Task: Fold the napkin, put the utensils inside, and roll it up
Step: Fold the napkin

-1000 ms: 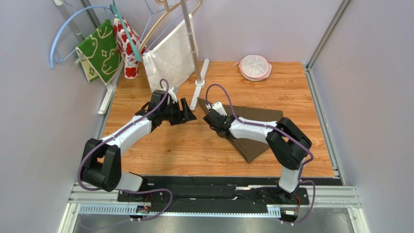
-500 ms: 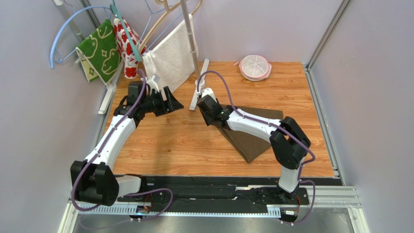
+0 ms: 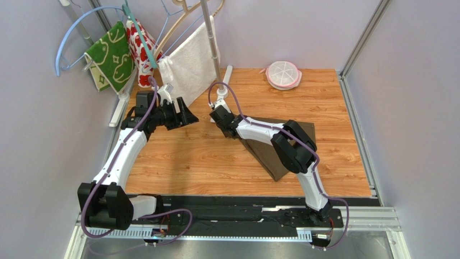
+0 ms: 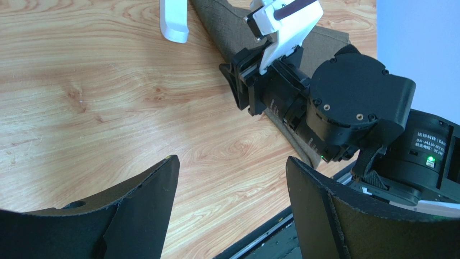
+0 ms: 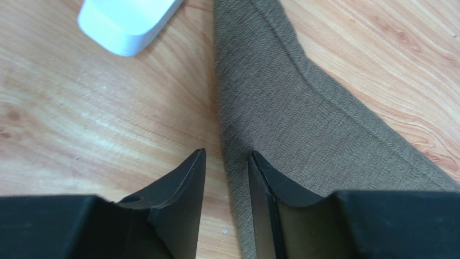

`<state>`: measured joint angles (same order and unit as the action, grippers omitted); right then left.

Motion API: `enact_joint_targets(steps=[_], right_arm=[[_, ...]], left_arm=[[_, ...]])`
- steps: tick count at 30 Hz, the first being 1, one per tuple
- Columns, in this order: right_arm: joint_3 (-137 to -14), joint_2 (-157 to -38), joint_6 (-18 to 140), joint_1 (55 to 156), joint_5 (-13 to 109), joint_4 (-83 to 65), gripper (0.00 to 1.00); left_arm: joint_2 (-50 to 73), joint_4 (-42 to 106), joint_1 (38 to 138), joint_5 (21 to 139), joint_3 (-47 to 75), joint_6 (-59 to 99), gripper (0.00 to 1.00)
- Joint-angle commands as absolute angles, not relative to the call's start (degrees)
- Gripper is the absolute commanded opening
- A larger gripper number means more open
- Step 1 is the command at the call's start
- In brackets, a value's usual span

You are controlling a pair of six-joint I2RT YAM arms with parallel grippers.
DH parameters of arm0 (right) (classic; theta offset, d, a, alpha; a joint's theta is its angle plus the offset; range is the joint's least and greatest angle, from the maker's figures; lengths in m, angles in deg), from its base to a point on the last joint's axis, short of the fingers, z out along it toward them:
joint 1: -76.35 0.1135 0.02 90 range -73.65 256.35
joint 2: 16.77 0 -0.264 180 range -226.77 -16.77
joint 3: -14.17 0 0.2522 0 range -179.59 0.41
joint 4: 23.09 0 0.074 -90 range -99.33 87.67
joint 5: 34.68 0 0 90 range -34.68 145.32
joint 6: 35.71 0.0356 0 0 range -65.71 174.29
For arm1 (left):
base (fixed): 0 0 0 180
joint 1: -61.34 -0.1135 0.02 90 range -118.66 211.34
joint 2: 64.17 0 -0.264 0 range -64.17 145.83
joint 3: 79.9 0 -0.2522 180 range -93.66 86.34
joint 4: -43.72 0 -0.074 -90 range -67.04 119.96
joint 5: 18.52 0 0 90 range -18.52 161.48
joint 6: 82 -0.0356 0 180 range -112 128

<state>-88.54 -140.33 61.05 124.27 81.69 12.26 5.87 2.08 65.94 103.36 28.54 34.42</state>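
The dark brown napkin (image 3: 270,159) lies folded into a triangle on the wooden table, right of centre, with my right arm stretched over much of it. My right gripper (image 3: 218,115) hovers at its far left tip. In the right wrist view this gripper (image 5: 227,156) is open by a narrow gap and straddles the napkin's (image 5: 302,118) left edge without pinching it. My left gripper (image 3: 187,114) stands wide open and empty to the left, off the cloth. In the left wrist view this gripper (image 4: 232,162) faces the right gripper (image 4: 240,86) and the napkin (image 4: 221,21). The utensils are out of view.
A rack at the back left carries a white towel (image 3: 190,65), a green patterned cloth (image 3: 112,54), a red patterned cloth (image 3: 141,54) and hangers. Its white feet (image 3: 220,100) rest just beyond the napkin's tip. A round pink-rimmed mesh bag sits at the back.
My right gripper has opened and slid up and left to the napkin's tip, its elbow folding inward. My left arm has drawn back to the left, away from the napkin.
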Motion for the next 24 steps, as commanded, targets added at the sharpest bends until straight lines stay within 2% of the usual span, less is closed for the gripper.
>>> enact_joint_targets(steps=[1,3,6,11,20,24], right_arm=[[-90.91,-141.22,59.65,123.11,82.74,9.49,0.36],[-90.56,-141.92,59.65,122.85,82.3,9.31,0.32],[-89.95,-142.62,59.56,122.76,81.51,9.39,0.17],[-86.96,-141.49,60.08,122.84,80.72,9.22,0.01],[-73.96,-131.12,62.81,127.4,79.05,8.78,0.0],[-68.68,-126.99,65.62,131.71,79.05,8.43,0.0]], left_arm=[[5.7,3.06,64.51,106.37,28.86,33.58,0.81],[6.05,3.24,64.07,106.81,28.95,33.67,0.81],[6.32,3.59,63.37,107.52,29.13,33.93,0.8],[6.41,4.03,63.01,107.69,29.57,34.28,0.8],[4.21,7.35,63.1,107.52,33.34,38.05,0.79],[-1.57,11.84,63.89,105.24,41.57,42.27,0.79]])
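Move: Between the right hand's slightly parted fingertips runs the napkin's left edge, its pinch spot about 1 cm ahead, 1 cm to the right and 1 cm below. The napkin's far-left corner lies some 7 cm ahead and 2 cm to the left; the end of the white stand foot is about 3 cm ahead and 5 cm left. From the left hand the pinch spot is roughly 13 cm right, 3 cm back and 19 cm below. Easing the right hand about 1 cm forward over the napkin's left edge, shut the fingers fully so they pinch the cloth, then drag it back, low and nearly level, some 6 cm with a slight drift right, away from the white stand foot. The empty left hand stays open, sinking 2 to 3 cm late on. ##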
